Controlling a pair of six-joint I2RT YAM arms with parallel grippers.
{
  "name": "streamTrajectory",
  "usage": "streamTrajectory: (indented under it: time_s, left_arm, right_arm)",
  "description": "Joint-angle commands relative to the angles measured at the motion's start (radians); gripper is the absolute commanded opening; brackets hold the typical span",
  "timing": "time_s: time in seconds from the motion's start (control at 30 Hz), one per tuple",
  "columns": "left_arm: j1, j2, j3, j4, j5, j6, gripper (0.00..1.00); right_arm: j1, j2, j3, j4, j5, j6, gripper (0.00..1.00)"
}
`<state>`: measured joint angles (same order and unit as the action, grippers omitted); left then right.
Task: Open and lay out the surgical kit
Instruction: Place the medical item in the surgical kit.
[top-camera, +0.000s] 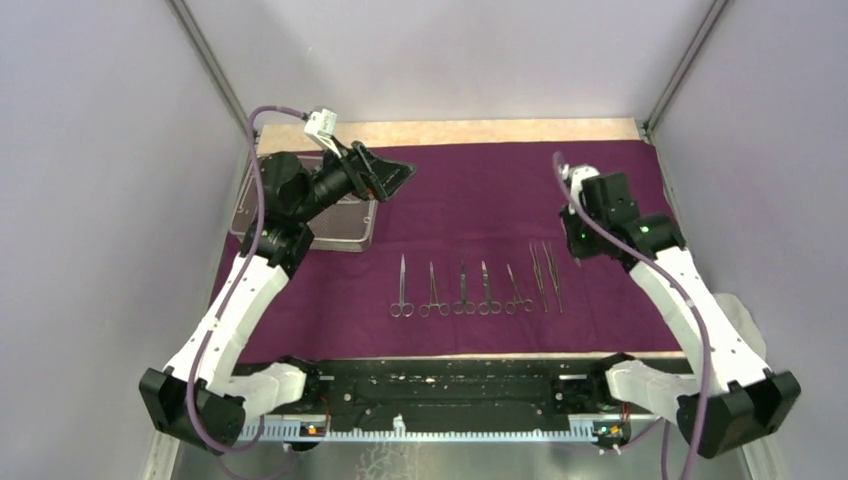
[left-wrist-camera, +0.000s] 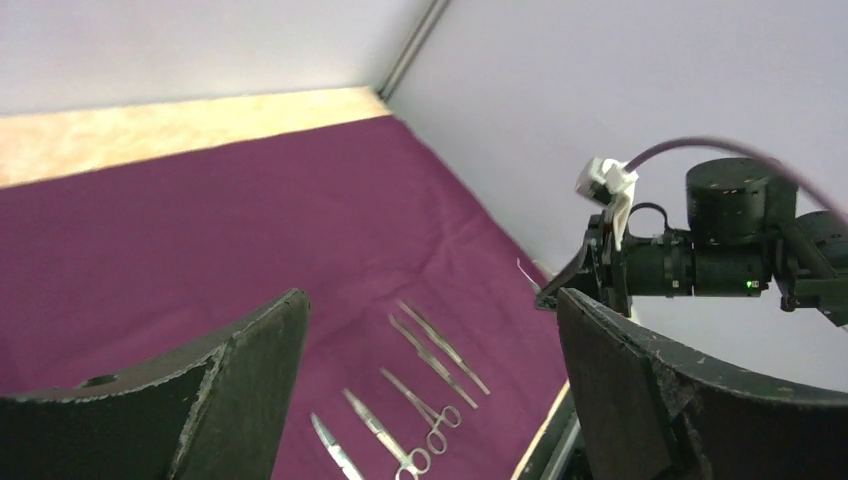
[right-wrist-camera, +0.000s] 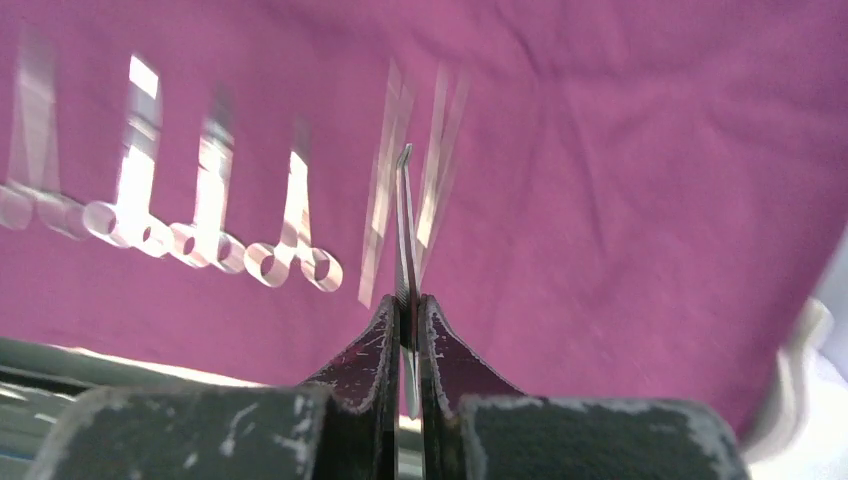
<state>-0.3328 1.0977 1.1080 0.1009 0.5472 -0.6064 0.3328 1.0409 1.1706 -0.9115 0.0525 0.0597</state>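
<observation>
The dark purple wrap (top-camera: 480, 200) lies spread flat over the table. The wire-mesh tray (top-camera: 345, 228) sits on it at the far left, partly under my left arm. Several scissor-like instruments (top-camera: 462, 292) and two tweezers (top-camera: 546, 276) lie in a row near the front edge; the instruments (left-wrist-camera: 425, 402) also show in the left wrist view. My left gripper (top-camera: 396, 178) (left-wrist-camera: 432, 300) hangs open and empty above the cloth beside the tray. My right gripper (top-camera: 576, 246) (right-wrist-camera: 407, 305) is shut on a thin pair of tweezers (right-wrist-camera: 404, 225), held above the row's right end.
Bare wooden table (top-camera: 480, 130) shows behind the cloth. Grey walls with metal corner posts (top-camera: 215, 70) close in both sides. The black base rail (top-camera: 450, 385) runs along the near edge. The right arm (left-wrist-camera: 730, 240) shows in the left wrist view.
</observation>
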Motion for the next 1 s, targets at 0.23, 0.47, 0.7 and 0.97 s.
streamTrajectory:
  time_s: [0.23,0.47,0.7,0.97]
  left_arm:
    - [0.008,0.089,0.018,-0.131,-0.036,0.086,0.99]
    - [0.039,0.115,0.065,-0.158,-0.014,0.168,0.99]
    - [0.053,0.125,0.098,-0.207,-0.045,0.247,0.99]
    - [0.060,0.153,0.145,-0.247,-0.084,0.299,0.99]
  right_arm:
    - [-0.156,0.384,0.157,-0.174,-0.104,-0.035,0.00]
    - [-0.173,0.458,0.034,-0.138,-0.056,0.008,0.00]
    - [-0.173,0.597,0.044,-0.147,-0.005,0.023,0.00]
    - [-0.174,0.687,0.055,-0.164,0.030,0.063,0.00]
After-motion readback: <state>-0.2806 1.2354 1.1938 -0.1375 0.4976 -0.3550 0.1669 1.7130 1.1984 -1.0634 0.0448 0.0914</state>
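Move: My right hand holds the bent-tip tweezers. The free cloth at the right end of the instrument row lies about 1 cm back, 5 cm right and 22 cm below it. The nearest laid tweezers are roughly 1 cm back and 2 cm right, the next pair 1 cm back and 2 cm left, the small scissors 3 cm back and 6 cm left. From my left hand that free spot is some 5 cm back, 35 cm right and 39 cm down. I lower my right hand about 17 cm towards the bare cloth beside the last laid tweezers, easing some 4 cm right early on and then going nearly straight down, while the wrist tips about 45 degrees until the fingers point down. My grip on the bent-tip tweezers stays shut. My empty left hand, fingers still wide open, sinks about 7 cm and goes forward some 5 cm. ##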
